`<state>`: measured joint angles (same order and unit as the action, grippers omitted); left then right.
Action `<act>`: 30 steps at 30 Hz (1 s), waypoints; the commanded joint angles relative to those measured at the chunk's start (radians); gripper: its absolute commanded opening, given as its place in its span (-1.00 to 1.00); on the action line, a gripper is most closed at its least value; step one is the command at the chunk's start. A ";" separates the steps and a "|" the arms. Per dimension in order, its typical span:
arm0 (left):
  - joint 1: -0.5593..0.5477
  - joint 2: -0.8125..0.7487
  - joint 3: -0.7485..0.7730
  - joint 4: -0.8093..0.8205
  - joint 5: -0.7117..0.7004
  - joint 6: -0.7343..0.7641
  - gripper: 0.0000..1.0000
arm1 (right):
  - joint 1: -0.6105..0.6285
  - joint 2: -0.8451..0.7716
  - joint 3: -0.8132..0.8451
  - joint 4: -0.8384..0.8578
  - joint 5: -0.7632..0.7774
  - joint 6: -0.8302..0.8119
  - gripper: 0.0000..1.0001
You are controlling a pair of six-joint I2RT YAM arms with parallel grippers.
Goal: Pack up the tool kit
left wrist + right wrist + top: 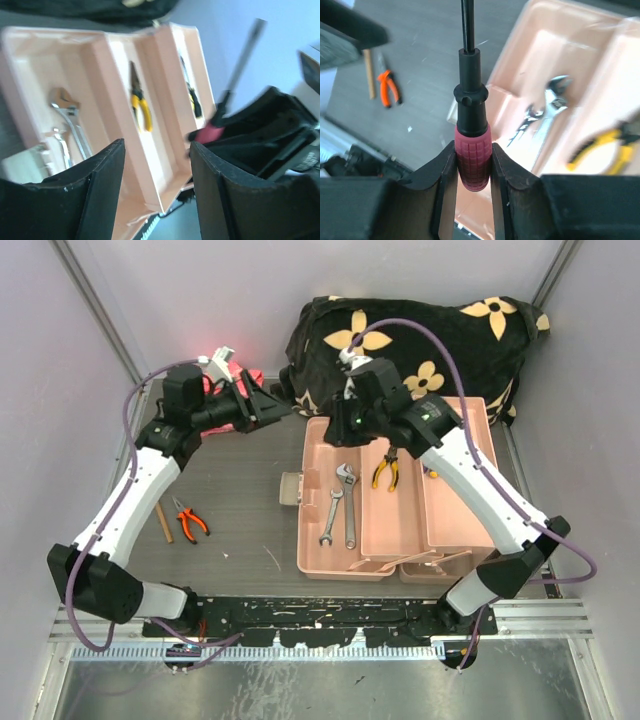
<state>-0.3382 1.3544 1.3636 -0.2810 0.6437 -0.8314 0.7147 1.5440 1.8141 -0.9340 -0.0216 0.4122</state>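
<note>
My right gripper is shut on the dark pink ribbed handle of a screwdriver, whose black shaft points away from the wrist. It hangs above the left end of the open salmon-pink toolbox. My left gripper is open with nothing between its fingers, and it faces the screwdriver from the left. In the top view the left gripper and the right gripper are close together at the box's far left corner. Two silver wrenches lie in the box, and yellow-handled pliers lie in a tray.
Orange-handled pliers and a wooden-handled tool lie on the table left of the box. A bright pink bag sits at the back left. Black fabric with yellow flowers is heaped behind the box.
</note>
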 commanded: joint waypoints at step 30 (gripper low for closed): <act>0.241 -0.121 -0.021 -0.688 -0.364 0.505 0.06 | -0.666 -0.252 -0.283 -0.370 0.368 -0.231 -0.98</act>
<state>-0.1024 1.2728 1.3476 -0.8921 0.3653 -0.3962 0.0662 1.2957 1.5219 -1.3254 0.3210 0.2039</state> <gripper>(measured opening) 0.534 0.329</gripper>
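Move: The right hand already holds the red screwdriver; the free strip of the right tray lies about 32 cm to its right, 4 cm back and 11 cm below. The nearest black-yellow screwdriver lies 28 cm right and 1 cm back, the yellow pliers in the middle tray 11 cm right and 1 cm back. From the empty left hand, the orange pliers lie some 8 cm back, 22 cm left and 33 cm below; the hammer is 7 cm left of them. Sweeping right over the open toolbox with the red screwdriver still gripped, the right hand travels some 31 cm, first bowing forward, then drawing back and sinking about 7 cm over the right tray as it turns clockwise and tips its fingers almost straight down. The left hand, fingers staying open, goes about 14 cm left, forward a little then back, and down some 10 cm towards the orange pliers, its fingers tilting downward. ##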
